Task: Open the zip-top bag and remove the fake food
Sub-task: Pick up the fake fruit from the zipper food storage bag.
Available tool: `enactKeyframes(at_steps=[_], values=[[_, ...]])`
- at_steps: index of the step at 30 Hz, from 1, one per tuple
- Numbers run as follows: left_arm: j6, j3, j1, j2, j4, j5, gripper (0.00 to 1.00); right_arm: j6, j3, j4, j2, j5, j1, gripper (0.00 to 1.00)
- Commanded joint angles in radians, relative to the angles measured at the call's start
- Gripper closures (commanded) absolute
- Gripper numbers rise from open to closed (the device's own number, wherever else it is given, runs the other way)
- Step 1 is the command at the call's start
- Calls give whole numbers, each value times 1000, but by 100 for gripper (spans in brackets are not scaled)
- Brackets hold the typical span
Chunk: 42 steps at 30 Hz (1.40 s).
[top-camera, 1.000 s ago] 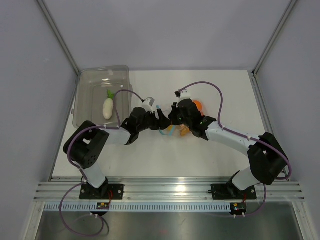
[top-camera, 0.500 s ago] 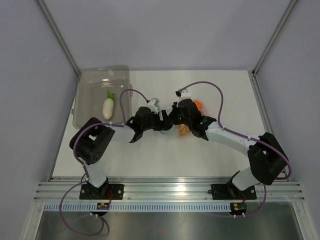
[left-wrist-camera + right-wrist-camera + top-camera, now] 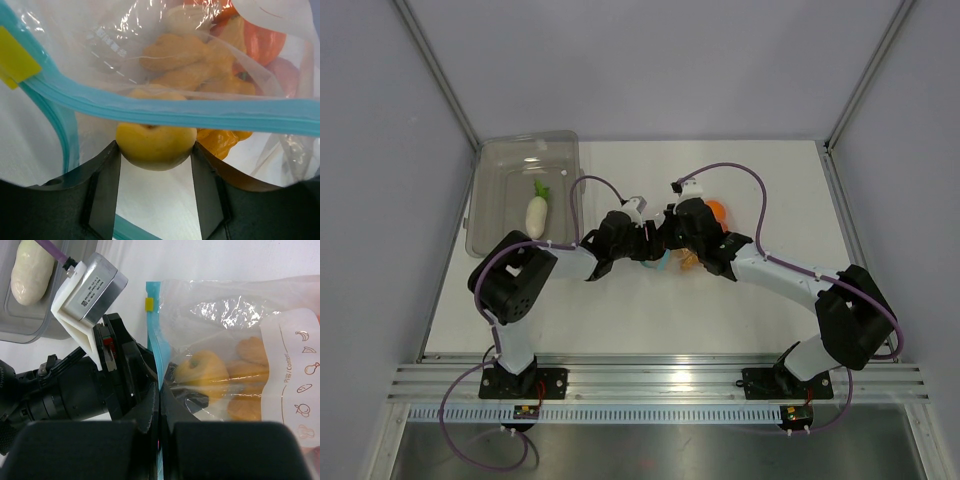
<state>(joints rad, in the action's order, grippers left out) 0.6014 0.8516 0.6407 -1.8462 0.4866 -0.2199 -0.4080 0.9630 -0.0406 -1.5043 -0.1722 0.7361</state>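
Observation:
The zip-top bag (image 3: pixel 235 325) lies mid-table, clear, with a light blue zip strip (image 3: pixel 200 117). My right gripper (image 3: pixel 160 390) is shut on the strip at the bag's mouth and holds it up. My left gripper (image 3: pixel 155 150) reaches into the mouth, and its two fingertips press on either side of a round yellow fake fruit (image 3: pixel 155 142). More fake food, orange and tan pieces (image 3: pixel 190 60), sits deeper in the bag. From above, both grippers meet at the bag (image 3: pixel 682 262). A white radish (image 3: pixel 535 212) lies in the grey tray (image 3: pixel 510 165).
The smoky translucent tray stands at the back left, beside the left arm. An orange piece (image 3: pixel 717 210) shows just behind the right wrist. Grey walls close in the table on three sides.
My left arm has pushed to the right into the bag's mouth, and its jaws have narrowed onto the yellow fruit. The right gripper has stayed shut in place.

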Motion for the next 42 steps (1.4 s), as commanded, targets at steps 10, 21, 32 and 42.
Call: enactKeyframes(at_steps=[10,21,32,42], values=[[-9,17,5,42,29,-6,57,5,29,-30,7,-113,-3,100],[-11,-17,1,117,33,-4,58,-3,45,-22,-65,-76,-104,100],[15,-49,-53,191,-35,-1,58,3,52,-7,-68,-85,-142,100],[28,-108,-160,324,-54,-36,58,1,45,-1,-48,-70,-149,100]])
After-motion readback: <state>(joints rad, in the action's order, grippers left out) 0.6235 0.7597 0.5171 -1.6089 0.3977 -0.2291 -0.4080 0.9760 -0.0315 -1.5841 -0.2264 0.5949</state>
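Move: The left hand already grips the yellow fruit in the bag's mouth. From it the plastic box lies about 33 cm left and 10 cm ahead, near level in height; inside it the white radish, some 31 cm left, 5 cm ahead. The bagged nuggets are about 5 cm right and 5 cm back, slightly lower. For the right hand, pinching the zip edge, the yellow fruit sits about 10 cm below, 2 cm ahead and 2 cm right. Left hand draws the gripped fruit up, then left, some 5 cm each; right drags its pinched zip edge right-forward. ##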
